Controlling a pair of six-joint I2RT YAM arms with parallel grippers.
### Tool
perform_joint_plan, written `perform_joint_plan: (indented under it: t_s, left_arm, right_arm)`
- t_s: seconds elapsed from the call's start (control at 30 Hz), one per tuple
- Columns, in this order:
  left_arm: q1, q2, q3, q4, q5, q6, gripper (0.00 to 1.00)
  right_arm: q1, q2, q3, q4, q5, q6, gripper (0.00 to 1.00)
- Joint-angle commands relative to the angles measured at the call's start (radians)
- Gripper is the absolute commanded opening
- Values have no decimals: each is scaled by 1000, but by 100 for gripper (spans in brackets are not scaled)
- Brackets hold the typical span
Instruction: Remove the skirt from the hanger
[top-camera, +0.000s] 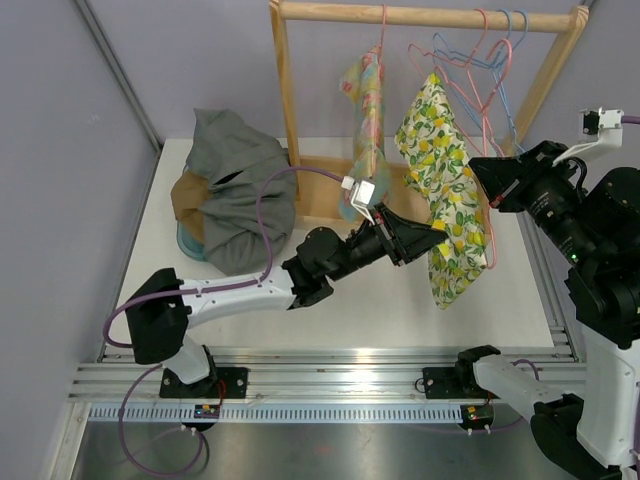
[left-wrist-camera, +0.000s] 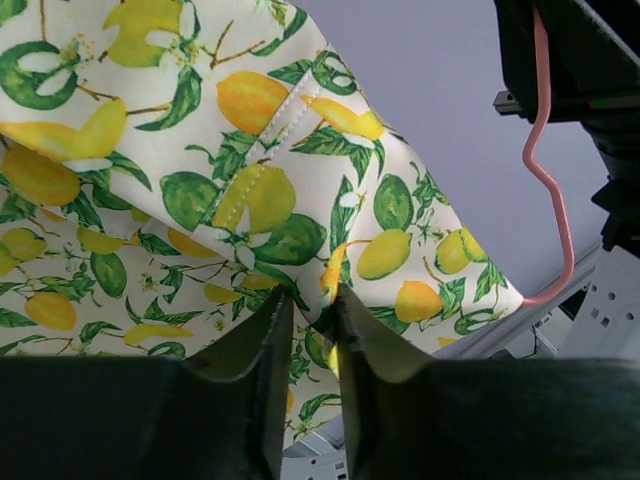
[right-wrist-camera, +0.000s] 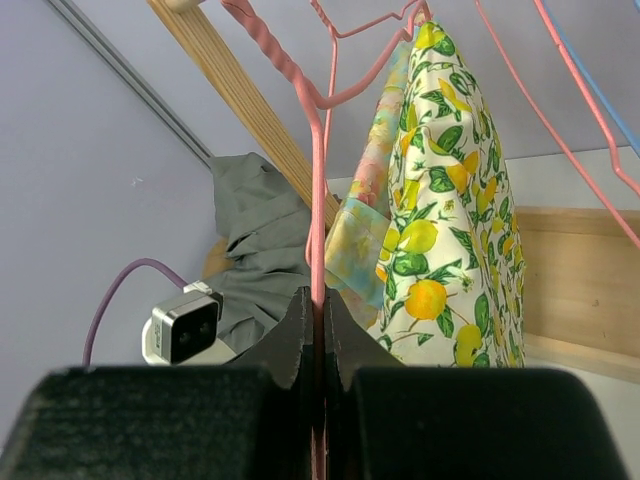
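Note:
The lemon-print skirt (top-camera: 445, 180) hangs from a pink wire hanger (top-camera: 487, 150) held in front of the wooden rack. My left gripper (top-camera: 440, 228) is closing on a fold of the skirt's edge, with the cloth between the fingers in the left wrist view (left-wrist-camera: 312, 305). The skirt (left-wrist-camera: 200, 170) fills that view, and the hanger's lower corner (left-wrist-camera: 555, 215) shows at the right. My right gripper (top-camera: 480, 172) is shut on the hanger's pink wire (right-wrist-camera: 318, 200). In the right wrist view the skirt (right-wrist-camera: 450, 220) hangs just right of the gripper (right-wrist-camera: 318, 298).
The wooden rack (top-camera: 420, 15) holds several empty pink and blue hangers (top-camera: 500, 50) and a pastel garment (top-camera: 366, 110). A grey garment (top-camera: 235, 185) lies heaped on a brown and blue object at the back left. The metal rail (top-camera: 330, 375) runs along the near edge.

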Motion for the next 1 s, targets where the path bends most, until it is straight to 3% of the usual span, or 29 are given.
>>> perform_joint_plan:
  t_s: [0.0, 0.1, 0.13, 0.3, 0.4, 0.43, 0.53, 0.7, 0.83, 0.97]
  left_arm:
    - [8, -63, 16, 55, -61, 25, 20]
    - [12, -108, 8, 1, -93, 57, 8]
    - [11, -119, 8, -20, -110, 66, 0]
    - [-6, -221, -25, -193, -113, 180, 0]
    - [-58, -363, -160, -356, -257, 274, 0]
    - [-72, -405, -268, -396, -288, 272, 0]
    - [-107, -588, -517, -468, -387, 184, 0]
    - [-213, -852, -733, -690, -614, 51, 0]
    - [-316, -996, -736, -975, -766, -25, 0]
    - [-319, -923, -592, -1202, -867, 1, 0]
  right_arm:
    - [7, -23, -6, 93, -15, 4, 0]
    - [5, -27, -34, 105, -23, 12, 0]
    - [7, -30, -49, 109, -28, 13, 0]
    - [7, -23, -43, 110, 3, -11, 0]
    - [5, -3, 15, 91, 49, -37, 0]
    - [5, 5, 29, 85, 58, -42, 0]
    - [7, 48, 96, 76, 86, -54, 0]
    - [7, 114, 217, 79, 139, -80, 0]
    - [7, 169, 250, 76, 153, -79, 0]
    - [7, 183, 221, 97, 163, -72, 0]
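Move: The lemon-print skirt's middle is about 8 cm ahead of the left hand and 3 cm above it, straight in line, with a fold already between its fingers. The held pink hanger lies roughly 8 cm ahead, 4 right and 13 up; the pastel skirt some 24 ahead and 12 left at similar height; the clothes pile about 27 ahead, 37 left and 30 below. From the right hand, the lemon skirt is 4 cm ahead, 4 left and 10 down. The left fingers finish closing on the lemon skirt's fold, ease a couple of centimetres up and left, then yank the cloth away from the hanger, fast, about 22 cm left and as far down, a little back, the fingers tipping downward some 40 degrees. The right hand keeps its grip on the pink hanger, dips slightly, then goes about 4 cm forward and up. ##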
